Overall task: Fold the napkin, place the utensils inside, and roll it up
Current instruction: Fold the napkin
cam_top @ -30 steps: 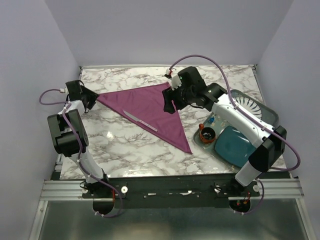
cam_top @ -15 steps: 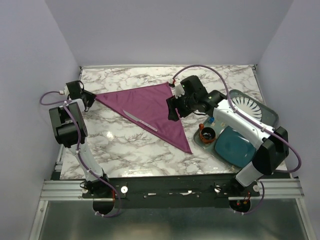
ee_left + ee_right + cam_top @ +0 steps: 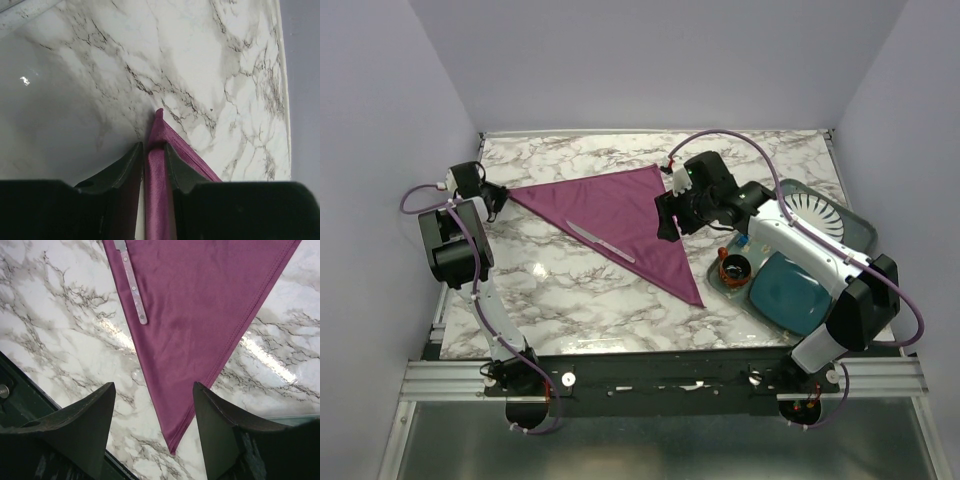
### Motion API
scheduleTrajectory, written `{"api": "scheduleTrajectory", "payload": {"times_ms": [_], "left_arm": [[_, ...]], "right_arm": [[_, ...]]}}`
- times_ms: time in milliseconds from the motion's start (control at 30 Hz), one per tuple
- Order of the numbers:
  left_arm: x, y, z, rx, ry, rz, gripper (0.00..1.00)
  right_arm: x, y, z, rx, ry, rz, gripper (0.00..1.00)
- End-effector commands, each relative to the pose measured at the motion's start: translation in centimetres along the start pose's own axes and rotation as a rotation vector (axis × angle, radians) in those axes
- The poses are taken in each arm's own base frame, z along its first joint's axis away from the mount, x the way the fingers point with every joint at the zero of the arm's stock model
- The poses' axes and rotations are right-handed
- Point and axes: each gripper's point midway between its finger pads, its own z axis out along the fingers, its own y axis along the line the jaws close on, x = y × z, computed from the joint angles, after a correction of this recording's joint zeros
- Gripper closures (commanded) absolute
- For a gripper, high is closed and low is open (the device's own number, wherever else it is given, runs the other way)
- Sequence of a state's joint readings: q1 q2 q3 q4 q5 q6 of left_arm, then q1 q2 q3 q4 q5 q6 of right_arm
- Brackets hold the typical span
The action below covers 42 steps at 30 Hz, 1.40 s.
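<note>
The plum-purple napkin (image 3: 620,212) lies folded into a flat triangle on the marble table. Its points face left, back and front right. A slim silver knife (image 3: 601,242) rests along its front-left edge, also seen in the right wrist view as the knife (image 3: 132,285) on the napkin (image 3: 200,305). My left gripper (image 3: 498,196) is at the napkin's left point. In the left wrist view the left gripper (image 3: 153,146) pinches a bunched strip of napkin (image 3: 158,180) between its fingers. My right gripper (image 3: 667,216) hovers open over the napkin's right edge, and the right gripper (image 3: 152,385) holds nothing.
A grey tray (image 3: 860,235) at the right holds a white plate (image 3: 817,212), a teal mat (image 3: 790,290) and an orange-rimmed dark cup (image 3: 733,268). The table's black front rail (image 3: 650,362) runs along the near edge.
My left gripper has closed its fingers onto the napkin's left point. My right gripper has drawn away from the napkin's back point toward the front right, still open.
</note>
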<state>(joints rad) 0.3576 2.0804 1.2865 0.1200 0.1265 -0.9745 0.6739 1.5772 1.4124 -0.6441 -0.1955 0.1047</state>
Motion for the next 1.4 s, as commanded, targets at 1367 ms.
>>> {"api": "scheduleTrajectory", "payload": {"times_ms": [1367], "left_arm": [[24.9,-12.6,-16.4,0.359,0.372,0.499,1.0]], "right_arm": [[5.7,-2.6,0.4,0.006,0.053,0.283,0.28]]}}
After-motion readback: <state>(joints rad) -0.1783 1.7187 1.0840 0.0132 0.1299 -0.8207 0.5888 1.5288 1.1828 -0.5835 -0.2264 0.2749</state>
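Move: Between the left hand's parted fingertips lies the napkin's left corner, about 1 cm right of the hand point and 1 cm below. The knife's middle is some 30 cm right and 15 cm back of this hand, on the cloth; the napkin's far corner lies roughly 47 cm right and 8 cm farther out. For the right hand, the left corner is about 53 cm left, 23 cm ahead and 16 cm down. Closing on the left corner almost in place, the left fingers pinch the cloth, then lift it nearly 9 cm and sweep it some 27 cm right over the napkin, curving back about 7 cm, sinking slightly late on, the wrist turning clockwise some 35 degrees. The open right hand later sinks about 6 cm and slides 4 cm right, tipping downward and turning slightly clockwise. ##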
